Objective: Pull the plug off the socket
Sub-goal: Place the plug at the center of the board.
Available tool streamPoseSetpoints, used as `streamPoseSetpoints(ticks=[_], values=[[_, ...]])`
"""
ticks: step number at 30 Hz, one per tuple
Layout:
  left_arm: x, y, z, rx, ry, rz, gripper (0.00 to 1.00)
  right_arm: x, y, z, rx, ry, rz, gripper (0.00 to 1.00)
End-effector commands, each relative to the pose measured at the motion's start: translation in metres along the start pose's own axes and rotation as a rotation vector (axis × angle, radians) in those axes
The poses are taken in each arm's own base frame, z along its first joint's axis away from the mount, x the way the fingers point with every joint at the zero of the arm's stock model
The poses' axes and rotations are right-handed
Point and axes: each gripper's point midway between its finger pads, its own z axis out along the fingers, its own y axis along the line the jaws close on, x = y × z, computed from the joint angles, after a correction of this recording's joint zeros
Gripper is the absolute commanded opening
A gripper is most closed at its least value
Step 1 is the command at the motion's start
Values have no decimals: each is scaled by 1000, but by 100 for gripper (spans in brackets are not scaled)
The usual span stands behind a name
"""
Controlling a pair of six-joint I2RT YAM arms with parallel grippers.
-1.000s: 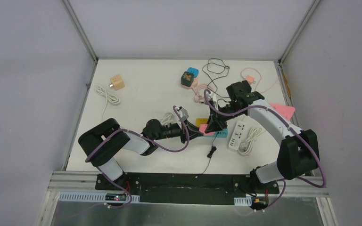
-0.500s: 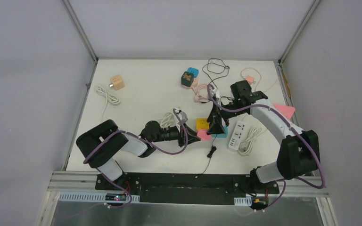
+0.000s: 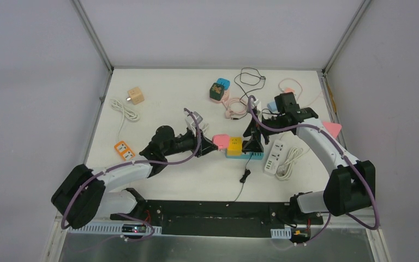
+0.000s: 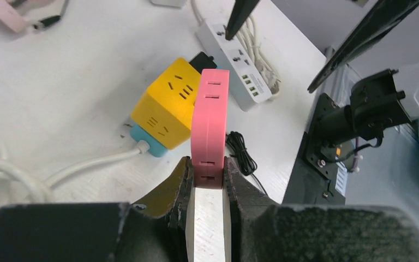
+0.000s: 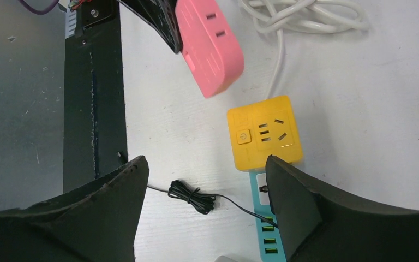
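My left gripper [image 3: 206, 145] [image 4: 206, 164] is shut on the flat pink plug [image 3: 220, 141] [image 4: 210, 120] [image 5: 208, 46], pinching its near end. The plug hangs in the air, apart from the blue socket strip [image 3: 246, 155] [image 5: 258, 210]. A yellow cube adaptor [image 3: 234, 144] [image 4: 166, 103] [image 5: 264, 134] sits on the strip's left end. Above the strip hovers my right gripper [image 3: 252, 143] [image 5: 206, 164], open wide with nothing between its fingers.
A white power strip [image 3: 273, 155] with a coiled cord lies right of the blue strip. A bundled black cable [image 3: 244, 176] lies in front. An orange socket [image 3: 123, 149], a wooden cube [image 3: 136, 95], a white cable [image 3: 123, 111] and green and blue cubes [image 3: 217, 90] lie around.
My left gripper has carried the pink plug up and left, away from the blue strip. The right gripper has opened and lifted off the strip. The left arm's move uncovered the orange socket.
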Motion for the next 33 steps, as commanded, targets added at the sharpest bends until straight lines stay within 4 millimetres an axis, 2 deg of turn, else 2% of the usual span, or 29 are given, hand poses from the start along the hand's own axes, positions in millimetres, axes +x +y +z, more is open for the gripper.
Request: streamPoseSetpoints(ticks=[1,8,15,21,33], values=[[-29,9,-15,-133,-21,24,0,-14,1,-4,17,-50,-42,82],[-73,31,-44,-304,-135,52,0,-16,-5,-4,47,-62,-12,82],[-105,65,-76,-473,-255,10,0,-17,-8,-5,72,-64,-2,82],[-119,92,-104,-607,-367,-16,0,-15,-11,-4,77,-57,3,82],[-130,151,-155,-802,-526,-160,0,-15,-11,-4,77,-56,5,82]])
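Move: Pinched in the left hand, the pink plug is already free of the yellow socket, which lies about 8 cm to that hand's right, 1 cm ahead and some 11 cm lower. It is bound for open board roughly 20 cm left, 14 cm ahead and 16 cm below. The white cord coil lies between, about 9 cm left and 3 cm ahead; the tan plug sits 33 cm left, 22 cm ahead. From the right hand that open spot is about 33 cm left, 14 cm ahead. Keeping its pinch on the end of the pink plug, the left hand lifts a few centimetres at once, then sweeps left and forward, about 18 cm left and 12 cm ahead, away from the yellow socket, over the white cord coil and towards the tan plug. The wrist swings counter-clockwise some 50 degrees on the way, so the plug ends pointing mostly forward. ##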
